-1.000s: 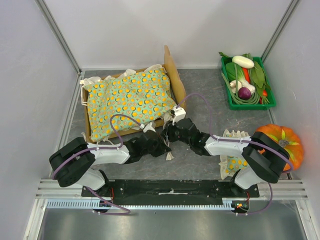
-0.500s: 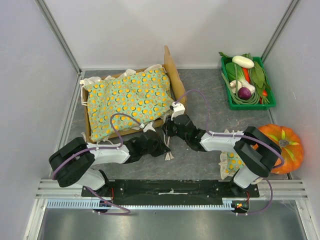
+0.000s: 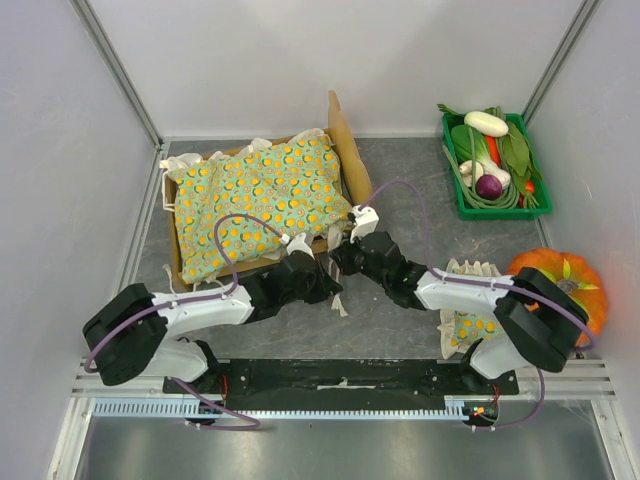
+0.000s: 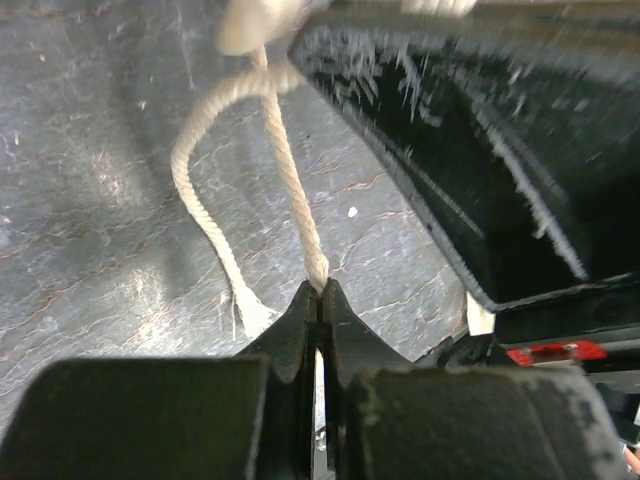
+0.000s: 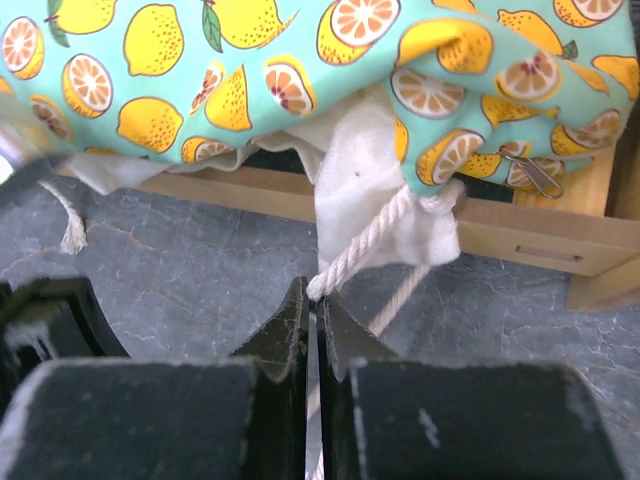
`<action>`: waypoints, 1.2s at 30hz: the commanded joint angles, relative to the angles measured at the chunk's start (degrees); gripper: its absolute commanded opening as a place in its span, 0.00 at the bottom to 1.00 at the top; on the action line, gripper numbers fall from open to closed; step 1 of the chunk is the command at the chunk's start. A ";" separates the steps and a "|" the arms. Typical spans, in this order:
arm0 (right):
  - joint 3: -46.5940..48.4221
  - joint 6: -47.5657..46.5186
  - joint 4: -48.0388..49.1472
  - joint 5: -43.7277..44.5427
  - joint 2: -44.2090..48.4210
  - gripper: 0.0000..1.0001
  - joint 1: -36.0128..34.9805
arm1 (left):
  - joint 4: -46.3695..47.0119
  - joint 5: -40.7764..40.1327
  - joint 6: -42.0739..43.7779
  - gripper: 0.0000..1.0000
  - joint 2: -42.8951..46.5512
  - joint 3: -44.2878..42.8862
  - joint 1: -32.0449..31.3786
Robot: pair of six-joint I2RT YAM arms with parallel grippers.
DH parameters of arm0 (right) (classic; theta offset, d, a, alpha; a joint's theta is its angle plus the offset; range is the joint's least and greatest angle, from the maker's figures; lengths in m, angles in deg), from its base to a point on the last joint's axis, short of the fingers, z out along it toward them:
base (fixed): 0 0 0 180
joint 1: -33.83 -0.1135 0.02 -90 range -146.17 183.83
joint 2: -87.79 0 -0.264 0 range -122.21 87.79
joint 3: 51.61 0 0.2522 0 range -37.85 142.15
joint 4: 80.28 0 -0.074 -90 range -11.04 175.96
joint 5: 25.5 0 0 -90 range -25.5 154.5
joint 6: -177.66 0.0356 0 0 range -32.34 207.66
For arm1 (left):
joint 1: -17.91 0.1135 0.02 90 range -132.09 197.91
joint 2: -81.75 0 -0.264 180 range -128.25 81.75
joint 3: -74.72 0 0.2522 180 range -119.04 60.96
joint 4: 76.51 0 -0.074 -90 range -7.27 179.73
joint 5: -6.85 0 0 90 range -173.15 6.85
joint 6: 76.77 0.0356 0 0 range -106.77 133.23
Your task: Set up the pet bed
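Note:
The pet bed (image 3: pixel 352 160) is a light-wood frame at the table's back left, headboard on its right. A green citrus-print blanket (image 3: pixel 260 195) covers it. A white rope tie (image 5: pixel 365 245) hangs from the blanket's near right corner over the wooden side rail (image 5: pixel 520 235). My right gripper (image 5: pixel 313 295) is shut on this tie just below the rail. My left gripper (image 4: pixel 320 290) is shut on another white cord (image 4: pixel 285 160) above the grey table, close beside the right arm (image 4: pixel 480 150). From above, both grippers (image 3: pixel 332 268) meet at the bed's near right corner.
A small matching ruffled pillow (image 3: pixel 462 325) lies partly under my right arm. A green crate (image 3: pixel 500 212) of vegetables stands at the back right. An orange pumpkin (image 3: pixel 570 285) sits at the right edge. White walls close in three sides.
My right gripper has closed on the rope tie at the bed's corner. The left arm has risen a little with its cord still pinched.

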State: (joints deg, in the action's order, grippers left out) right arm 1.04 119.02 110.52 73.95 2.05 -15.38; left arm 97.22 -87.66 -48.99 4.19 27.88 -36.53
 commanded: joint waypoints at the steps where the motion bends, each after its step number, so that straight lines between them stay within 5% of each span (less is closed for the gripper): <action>1: -3.03 -1.21 -2.05 -1.19 5.31 0.04 0.34 | -4.23 -5.32 5.52 0.02 3.90 -4.00 0.21; 18: -9.27 -1.82 -6.89 -0.48 12.70 0.04 1.40 | -2.57 -3.14 8.07 0.02 4.79 -5.94 5.47; 36: -9.89 -3.05 -4.52 -4.79 14.19 0.04 1.93 | 3.74 7.50 3.78 0.02 -9.71 -14.47 10.22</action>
State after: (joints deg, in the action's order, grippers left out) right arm -8.07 116.44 103.89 70.98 14.27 -13.52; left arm 95.49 -82.13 -41.88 -3.04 15.18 -27.24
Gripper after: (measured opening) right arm 0.057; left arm 0.034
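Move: Just ahead of the right hand, the pet-bed cover's near corner, where the rope ties start, lies about 6 cm forward, 1 cm to its right and some 3 cm lower. From the left hand that corner is roughly 12 cm ahead, 3 cm to the right and about level. The headboard's near end stands about 11 cm ahead and 6 cm right of the right hand, some 4 cm lower. A loose tassel hangs about 4 cm behind the left hand, 2 cm right and 5 cm lower. Crossing the two rope ties, the left hand keeps its pinch and rises about 3 cm while edging left. It then swings forward and back to the right, some 7 cm forward in all, up to the cover's corner. The right hand, still pinching its rope, draws about 5 cm right and 3 cm back, sinking slightly away from the corner, then mostly holds there while the left comes past. ##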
